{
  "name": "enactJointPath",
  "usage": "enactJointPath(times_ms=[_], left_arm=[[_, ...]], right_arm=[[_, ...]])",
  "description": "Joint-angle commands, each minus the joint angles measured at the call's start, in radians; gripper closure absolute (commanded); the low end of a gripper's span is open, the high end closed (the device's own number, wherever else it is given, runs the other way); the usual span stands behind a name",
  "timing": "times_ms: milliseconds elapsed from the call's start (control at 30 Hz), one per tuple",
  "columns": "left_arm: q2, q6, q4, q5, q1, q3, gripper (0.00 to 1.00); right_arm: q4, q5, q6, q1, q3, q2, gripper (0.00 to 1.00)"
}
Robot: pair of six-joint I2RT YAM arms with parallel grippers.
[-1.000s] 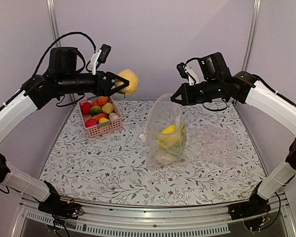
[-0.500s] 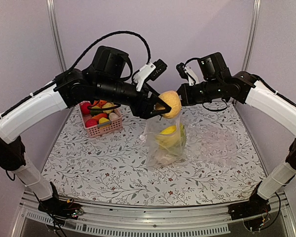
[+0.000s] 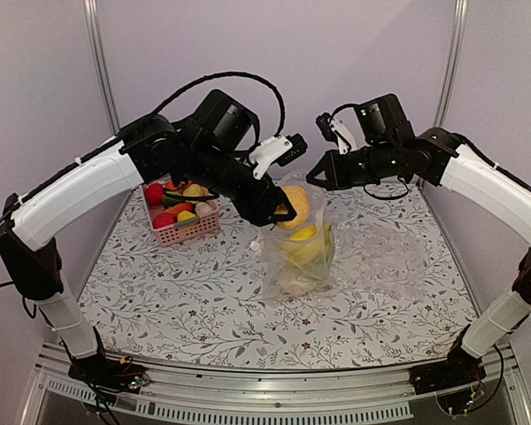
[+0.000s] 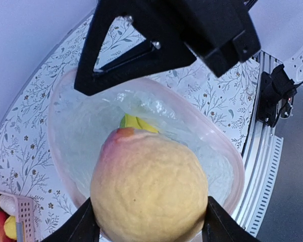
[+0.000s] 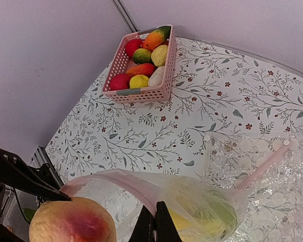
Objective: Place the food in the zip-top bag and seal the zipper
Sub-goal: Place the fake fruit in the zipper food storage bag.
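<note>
My right gripper [image 3: 311, 177] is shut on the rim of the zip-top bag [image 3: 303, 257] and holds it upright. The bag's pink zipper [image 5: 125, 177] is spread into an open ring. My left gripper [image 3: 286, 209] is shut on a yellow-orange toy fruit [image 4: 149, 189] with a red blush. The fruit sits in the mouth of the bag, inside the pink rim [image 4: 231, 156]. Yellow and green food [image 3: 305, 239] lies lower in the bag. In the right wrist view the held fruit [image 5: 73, 222] shows at the bottom left, beside my shut right gripper [image 5: 154, 224].
A pink slatted basket [image 3: 188, 232] with several toy fruits and vegetables stands at the back left of the flowered table. A larger crinkled clear bag [image 3: 396, 252] lies flat on the table to the right of the held bag. Metal posts rise at both back corners.
My left arm has swung right from above the basket, carrying the fruit, and lowered it into the bag's open mouth. The right arm and the bag have stayed still.
</note>
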Motion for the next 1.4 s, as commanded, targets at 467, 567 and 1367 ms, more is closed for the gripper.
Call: enactJointPath(times_ms=[467,567,1367], left_arm=[[0.134,0.087,-0.401,-0.055,-0.066,0.201,0.43],[0.133,0.09,-0.406,-0.044,-0.068,0.203,0.31],[-0.262,-0.169,-0.019,-0.005,-0.026,-0.139,0.02]], right_arm=[[-0.017,0.025,-0.057,0.04,0.063,0.0,1.0],[-0.017,0.025,-0.058,0.042,0.063,0.003,1.0],[-0.008,0.071,-0.046,0.041,0.055,-0.01,1.0]])
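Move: The left hand already holds the peach at the bag's mouth, whose middle lies about 3 cm ahead, 3 cm to its right and 5 cm below. The food already in the bag lies roughly 6 cm ahead, 5 cm right and 21 cm below; the pink basket stands some 25 cm ahead and 28 cm left, 28 cm lower. From the right hand, still pinching the rim, the mouth's middle is about 5 cm back, 2 cm left and 5 cm down. Down and back by about 5 cm, the left hand lowers the peach at the bag's mouth, tipping its fingers some 15 degrees more steeply down, then spreads them to let go. It next withdraws upward about 9 cm, with some travel left, levelling the fingers again as they open nearly fully. The right hand keeps its pinch on the rim, shifting only a centimetre or two. ##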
